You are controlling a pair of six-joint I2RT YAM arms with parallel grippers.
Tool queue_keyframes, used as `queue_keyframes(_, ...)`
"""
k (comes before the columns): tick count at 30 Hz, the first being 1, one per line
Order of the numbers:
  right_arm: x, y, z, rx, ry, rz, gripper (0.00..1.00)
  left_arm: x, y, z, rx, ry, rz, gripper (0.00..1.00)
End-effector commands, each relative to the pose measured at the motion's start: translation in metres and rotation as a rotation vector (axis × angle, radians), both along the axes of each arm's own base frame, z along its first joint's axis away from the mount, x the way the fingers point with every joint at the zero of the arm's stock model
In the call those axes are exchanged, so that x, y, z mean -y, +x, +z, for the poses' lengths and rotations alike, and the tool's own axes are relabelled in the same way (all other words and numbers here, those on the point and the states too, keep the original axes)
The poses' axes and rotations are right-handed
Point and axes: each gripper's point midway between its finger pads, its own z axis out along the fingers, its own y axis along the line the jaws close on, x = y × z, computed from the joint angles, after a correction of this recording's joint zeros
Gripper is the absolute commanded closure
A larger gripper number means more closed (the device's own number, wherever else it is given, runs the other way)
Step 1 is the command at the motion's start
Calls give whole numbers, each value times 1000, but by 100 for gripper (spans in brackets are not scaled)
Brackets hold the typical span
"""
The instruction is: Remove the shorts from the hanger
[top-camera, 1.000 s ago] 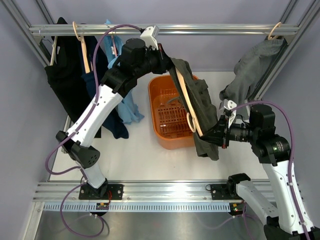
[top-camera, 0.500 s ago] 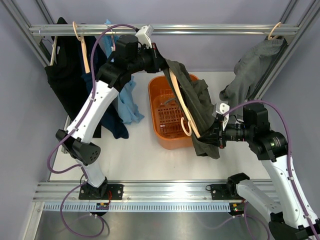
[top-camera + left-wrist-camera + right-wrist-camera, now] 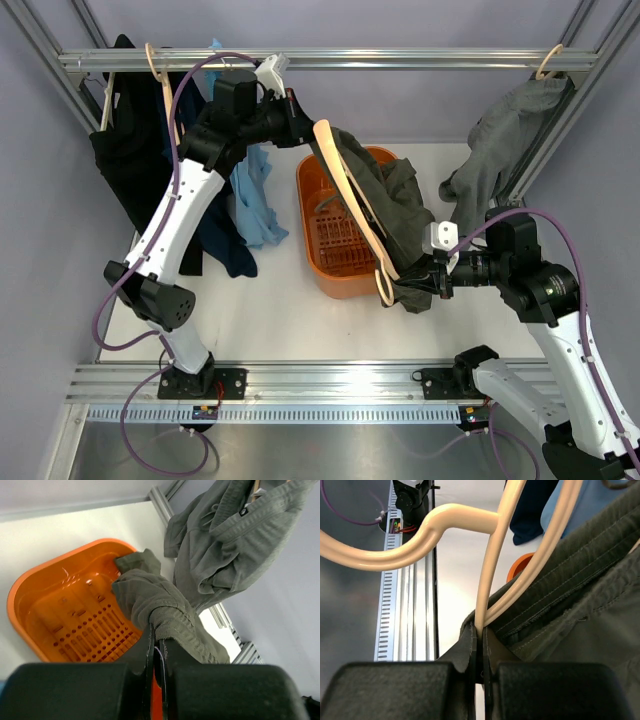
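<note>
The dark olive shorts (image 3: 395,215) hang stretched in the air between both grippers, over the right side of the orange basket (image 3: 303,215). My left gripper (image 3: 303,118) is high at the back and shut on a ribbed edge of the shorts (image 3: 150,600). The pale beige hanger (image 3: 350,195) slants down along the shorts, its upper arm bare of fabric. My right gripper (image 3: 418,280) is shut on the hanger (image 3: 485,580) low at the front, with shorts fabric (image 3: 580,605) bunched beside the fingers. The hanger's hook curves off to the left in the right wrist view.
A grey garment (image 3: 505,140) hangs at the back right from the top rail (image 3: 400,60). Dark clothes (image 3: 135,160) and a light blue garment (image 3: 255,200) hang at the back left behind the left arm. Aluminium rails (image 3: 300,385) run along the near edge.
My left gripper has pulled the shorts' upper end leftward, baring the hanger's upper arm. The hanger's lower end and my right gripper have sunk slightly toward the front.
</note>
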Motion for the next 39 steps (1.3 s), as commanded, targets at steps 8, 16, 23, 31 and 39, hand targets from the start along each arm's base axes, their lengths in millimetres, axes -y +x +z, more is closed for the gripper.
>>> queue_keyframes(8,-14,-43,53,-179,229,51,100,-24,-2,64,322,-144,6,100)
queue_keyframes(16,-22,-8,121,-121,444,-86,100,64,-111,38,236,-231,-340,100)
queue_keyframes(23,-5,12,148,-46,536,-287,100,111,-153,23,165,-329,-475,100)
queue_keyframes(31,32,34,207,181,633,-519,100,172,-229,14,87,-319,-810,100)
queue_keyframes(39,70,50,240,307,645,-736,100,159,-309,19,63,-307,-1075,100)
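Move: My left hand holds the waist end of the olive shorts, my right hand the hanger near its hook, with the shorts still strung along the hanger. The hanger's middle lies about 14 cm back, 9 right and 4 below my left hand; from my right, roughly 14 ahead, 10 left and 7 above. The basket is some 33 cm ahead, 8 left and 25 below my right hand; the grey shorts hang 28 ahead and 20 right of it, slightly above. Keeping both grips shut, I part shorts and hanger: my left hand dips a little, then sweeps about 25 cm back and 18 to the right along the hanger towards where my right hand was, turning some 50 degrees clockwise. Meanwhile my right hand lifts the hanger about 20 cm, ending a little to the right, its fingers swinging from left and slightly down to forward-left and up. ##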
